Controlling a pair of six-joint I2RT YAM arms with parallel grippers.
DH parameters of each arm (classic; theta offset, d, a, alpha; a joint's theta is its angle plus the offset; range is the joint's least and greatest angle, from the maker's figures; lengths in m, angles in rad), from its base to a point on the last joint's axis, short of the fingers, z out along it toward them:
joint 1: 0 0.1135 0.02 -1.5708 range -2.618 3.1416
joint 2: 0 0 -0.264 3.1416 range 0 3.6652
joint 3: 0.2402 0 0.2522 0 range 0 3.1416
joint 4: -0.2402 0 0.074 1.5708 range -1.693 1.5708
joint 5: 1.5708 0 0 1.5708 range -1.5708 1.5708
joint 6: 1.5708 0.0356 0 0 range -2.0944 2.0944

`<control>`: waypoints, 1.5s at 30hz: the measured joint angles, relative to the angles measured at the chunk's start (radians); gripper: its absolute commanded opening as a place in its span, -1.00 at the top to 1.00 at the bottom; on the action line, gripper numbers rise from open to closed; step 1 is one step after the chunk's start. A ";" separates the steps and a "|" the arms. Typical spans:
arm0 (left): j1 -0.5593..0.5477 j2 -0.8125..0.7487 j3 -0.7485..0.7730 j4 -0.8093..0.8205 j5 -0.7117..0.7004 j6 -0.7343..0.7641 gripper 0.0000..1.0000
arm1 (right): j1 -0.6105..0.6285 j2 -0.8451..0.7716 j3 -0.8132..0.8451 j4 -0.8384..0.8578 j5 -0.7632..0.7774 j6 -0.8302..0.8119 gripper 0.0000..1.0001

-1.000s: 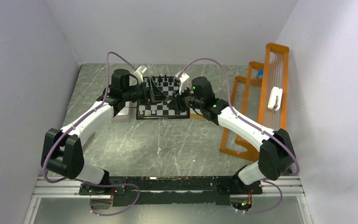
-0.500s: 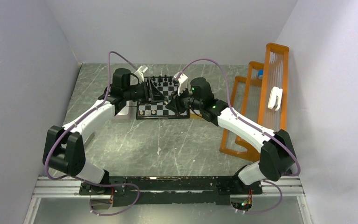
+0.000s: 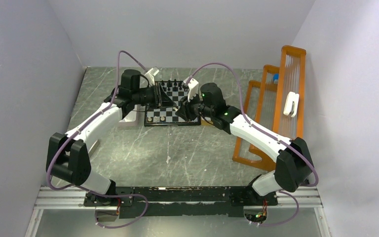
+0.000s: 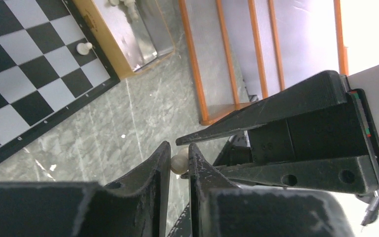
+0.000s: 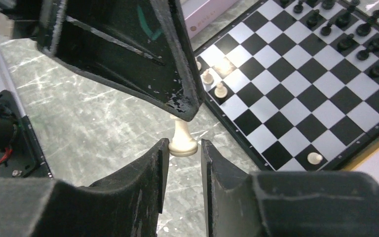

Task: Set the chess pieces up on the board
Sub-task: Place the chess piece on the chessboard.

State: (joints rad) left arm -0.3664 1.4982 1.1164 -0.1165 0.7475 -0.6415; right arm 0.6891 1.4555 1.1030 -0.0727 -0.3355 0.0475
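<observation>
A cream pawn point(image 5: 182, 138) hangs in the air just off the near edge of the board point(image 5: 301, 84), between both grippers. My left gripper point(image 4: 179, 158) is shut on its round head point(image 4: 179, 163). My right gripper point(image 5: 183, 148) stands narrowly open around its base, one finger touching it and a sliver of gap at the other. In the top view the two grippers meet over the board's point(image 3: 170, 123) near right part. Black chess pieces point(image 5: 345, 29) line the far rows. A few cream ones point(image 5: 220, 90) stand on near squares, one point(image 5: 315, 158) in the corner.
A silvery metal tray point(image 4: 133, 34) with cream pieces lies beside the board on the right. An orange wire rack point(image 3: 276, 98) stands along the right wall. A pale box point(image 3: 128, 121) sits left of the board. Bare grey marble tabletop point(image 3: 177, 153) lies in front.
The left gripper has closed from wide open onto the pawn's head. The right gripper's jaws have eased slightly apart at the base. Both arms have barely shifted.
</observation>
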 measured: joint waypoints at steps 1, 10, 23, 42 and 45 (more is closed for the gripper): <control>-0.010 0.000 0.016 -0.023 -0.019 0.019 0.72 | 0.000 0.000 0.000 0.000 0.004 0.005 0.17; -0.127 0.000 0.107 -0.161 -0.257 0.139 0.80 | -0.001 -0.040 0.000 -0.032 0.044 0.066 -0.51; -0.314 0.077 0.210 -0.275 -0.735 0.241 0.84 | -0.001 -0.256 -0.083 -0.176 0.170 0.184 -1.00; -0.371 0.148 0.000 -0.102 -1.180 0.287 0.85 | -0.001 -0.508 -0.021 -0.247 0.269 0.206 -1.00; -0.371 0.148 -0.026 -0.060 -1.202 0.298 0.84 | -0.001 -0.525 -0.021 -0.251 0.269 0.207 -1.00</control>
State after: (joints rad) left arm -0.7376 1.6463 1.0908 -0.1764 -0.4541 -0.3439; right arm 0.6884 0.9310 1.0821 -0.3233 -0.0669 0.2543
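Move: The white chess piece is pinched between both hands' fingertips, with the left already closed on it. The empty square the left hand seems to head for, just right of the bishop in the near row, is about 6 cm ahead, 3 cm left and 21 cm below; the bishop is 3 cm left of that square. A lone white pawn stands some 9 cm ahead and 10 cm right of the left hand. From the right hand, that square is roughly 7 cm ahead, 3 cm left and 20 cm below. To the right at first, about 3 cm, with the chess piece kept in its fingers, the left hand then sinks some 11 cm and works forward and back left towards the near row beside the bishop, its sideways-pointing fingers swinging round to point forward and down. The right hand opens wide, lets go of the piece and withdraws up, right and back. ##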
